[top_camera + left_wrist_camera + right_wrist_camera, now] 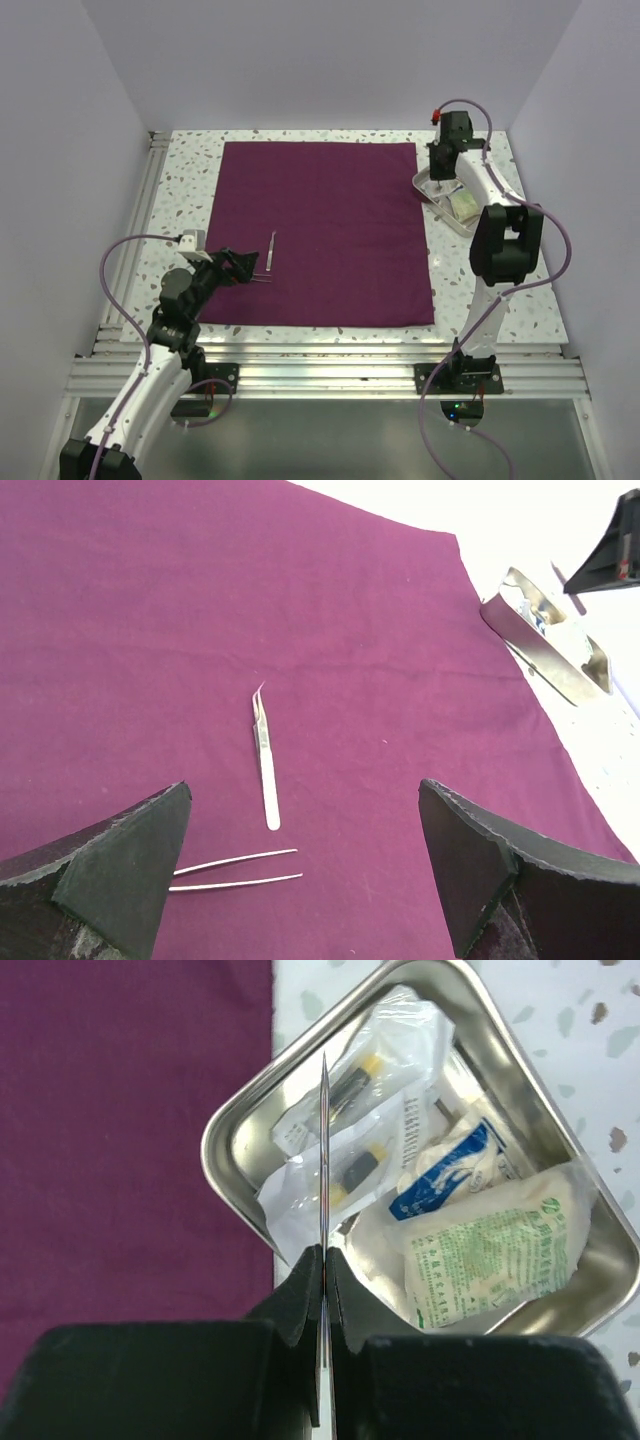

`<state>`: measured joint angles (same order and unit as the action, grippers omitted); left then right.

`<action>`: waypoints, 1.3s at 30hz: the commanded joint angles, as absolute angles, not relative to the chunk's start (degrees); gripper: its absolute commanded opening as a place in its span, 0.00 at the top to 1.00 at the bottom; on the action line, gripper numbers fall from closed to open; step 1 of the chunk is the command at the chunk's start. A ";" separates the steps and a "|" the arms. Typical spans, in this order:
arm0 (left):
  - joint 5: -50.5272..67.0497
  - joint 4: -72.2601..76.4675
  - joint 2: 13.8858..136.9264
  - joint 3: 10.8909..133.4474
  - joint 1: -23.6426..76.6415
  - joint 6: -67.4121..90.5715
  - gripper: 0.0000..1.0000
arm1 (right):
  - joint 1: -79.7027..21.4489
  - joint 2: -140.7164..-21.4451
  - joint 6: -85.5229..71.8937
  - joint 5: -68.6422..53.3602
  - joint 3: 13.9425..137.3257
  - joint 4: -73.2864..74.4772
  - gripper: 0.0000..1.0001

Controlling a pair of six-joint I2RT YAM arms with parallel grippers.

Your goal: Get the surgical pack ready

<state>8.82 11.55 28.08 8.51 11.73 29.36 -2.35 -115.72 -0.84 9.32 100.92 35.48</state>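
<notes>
The surgical pack, a plum-purple cloth (320, 230), lies spread flat as a big square sheet on the table, also in the left wrist view (200, 600) and right wrist view (130, 1110). My left gripper (245, 268) hovers wide open (305, 790) over the cloth's near left part, nothing between its fingers. Ahead of it lie curved tweezers (265, 760) and thin straight forceps (240, 870) on the cloth. My right gripper (443, 165) is shut (324, 1250) on a thin metal instrument (324, 1140), seen edge-on, above a steel tray (230, 1160).
The steel tray (420, 183) sits on the speckled tabletop just off the cloth's far right edge. It holds sealed packets: a green-printed gauze pack (490, 1250), a blue-labelled one (450, 1175) and clear wrapped items (350, 1110). White walls enclose the table.
</notes>
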 commanded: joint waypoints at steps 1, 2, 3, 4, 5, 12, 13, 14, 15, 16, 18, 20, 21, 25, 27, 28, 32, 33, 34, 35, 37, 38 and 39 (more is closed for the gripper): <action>9.84 15.29 28.74 8.09 12.04 29.27 0.00 | -1.85 -114.17 10.52 2.14 99.24 33.41 1.00; 10.45 15.47 29.00 7.91 12.04 29.27 0.00 | -1.67 -113.91 12.63 0.89 98.45 31.05 1.00; 10.63 15.90 29.35 7.91 12.04 29.35 0.00 | -1.58 -113.73 14.74 0.18 97.92 30.59 1.00; 10.81 16.08 30.05 7.91 12.13 29.53 0.00 | -1.67 -113.73 17.55 0.09 97.13 29.02 1.00; 11.25 16.61 30.49 7.82 12.13 29.62 0.00 | -1.58 -114.08 18.88 -1.04 96.86 28.13 1.00; 12.66 18.19 32.34 7.38 12.65 30.59 0.00 | -0.09 -116.19 28.19 -8.16 98.61 29.97 1.00; 12.66 18.19 32.52 7.30 12.83 30.59 0.00 | -0.09 -116.28 29.78 -8.70 98.61 31.10 1.00; 12.83 18.28 32.61 7.38 12.92 30.50 0.00 | -0.09 -116.28 31.45 -8.70 98.53 31.46 1.00; 12.83 18.28 32.87 7.21 13.09 30.24 0.00 | -0.17 -116.63 33.81 -8.79 98.26 31.99 1.00; 12.75 18.37 33.13 7.12 13.27 30.15 0.00 | -0.18 -116.89 34.71 -7.74 98.35 32.25 1.00; 12.39 18.46 33.92 7.21 13.36 29.97 0.00 | 1.48 -118.20 36.73 -5.72 98.87 32.60 1.00; 12.31 18.89 34.45 7.21 13.36 29.88 0.00 | 2.54 -118.91 37.26 -5.89 99.75 33.66 1.00; 12.39 19.07 34.80 7.12 13.36 29.88 0.00 | 3.16 -119.09 37.35 -6.85 100.19 34.36 1.00; 12.48 19.77 35.77 7.03 13.36 29.62 0.00 | 4.13 -119.62 37.88 -6.25 101.25 37.79 1.00; 12.48 19.86 36.12 7.03 13.45 29.53 0.00 | 4.04 -119.44 38.76 -4.67 100.73 38.15 1.00; 12.39 19.86 36.21 7.03 13.45 29.53 0.00 | 4.04 -118.66 38.67 -3.27 100.20 37.54 1.00; 12.30 19.51 35.86 7.12 13.45 29.44 0.00 | 3.96 -116.64 36.05 -0.63 99.58 36.92 0.48; 12.22 19.51 35.77 7.12 13.36 29.44 0.00 | 3.78 -116.37 35.43 -0.18 99.67 36.74 0.36; 12.30 19.34 35.68 7.21 13.45 29.44 0.00 | 3.69 -115.85 35.25 0.69 99.93 37.26 0.29; 12.22 19.25 35.51 7.21 13.45 29.44 0.00 | 3.69 -115.49 34.90 1.14 100.19 37.61 0.27; 12.04 18.90 35.16 7.38 13.62 29.44 0.00 | 3.34 -114.35 34.63 0.71 99.85 37.53 0.25; 12.04 18.81 34.90 7.38 13.62 29.53 0.00 | 3.25 -112.87 34.28 0.53 99.58 37.44 0.25; 11.95 18.72 34.81 7.38 13.62 29.53 0.00 | 2.56 -111.98 34.02 0.70 98.88 37.01 0.25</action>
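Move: The right hand, holding the tweezers just above the steel tray's left side, has the tray's middle about 3 cm ahead, 6 cm to its right and 9 cm below. In the tray, the white packets lie about 5 cm ahead and 2 cm right of the hand, the green gauze bag level with it and 8 cm right. From the left hand the tray is roughly 28 cm ahead and 56 cm right, 10 cm lower. Sinking a couple of centimetres and swinging about 30 degrees counter-clockwise, the right hand lines up the held tweezers, then carries them right and down over the tray's middle, some 5 cm each way in all. There its fingers open wide, let go of the tweezers, and it starts to lift by a centimetre. The left hand, empty and open, sinks about 2.5 cm while easing slightly right. ##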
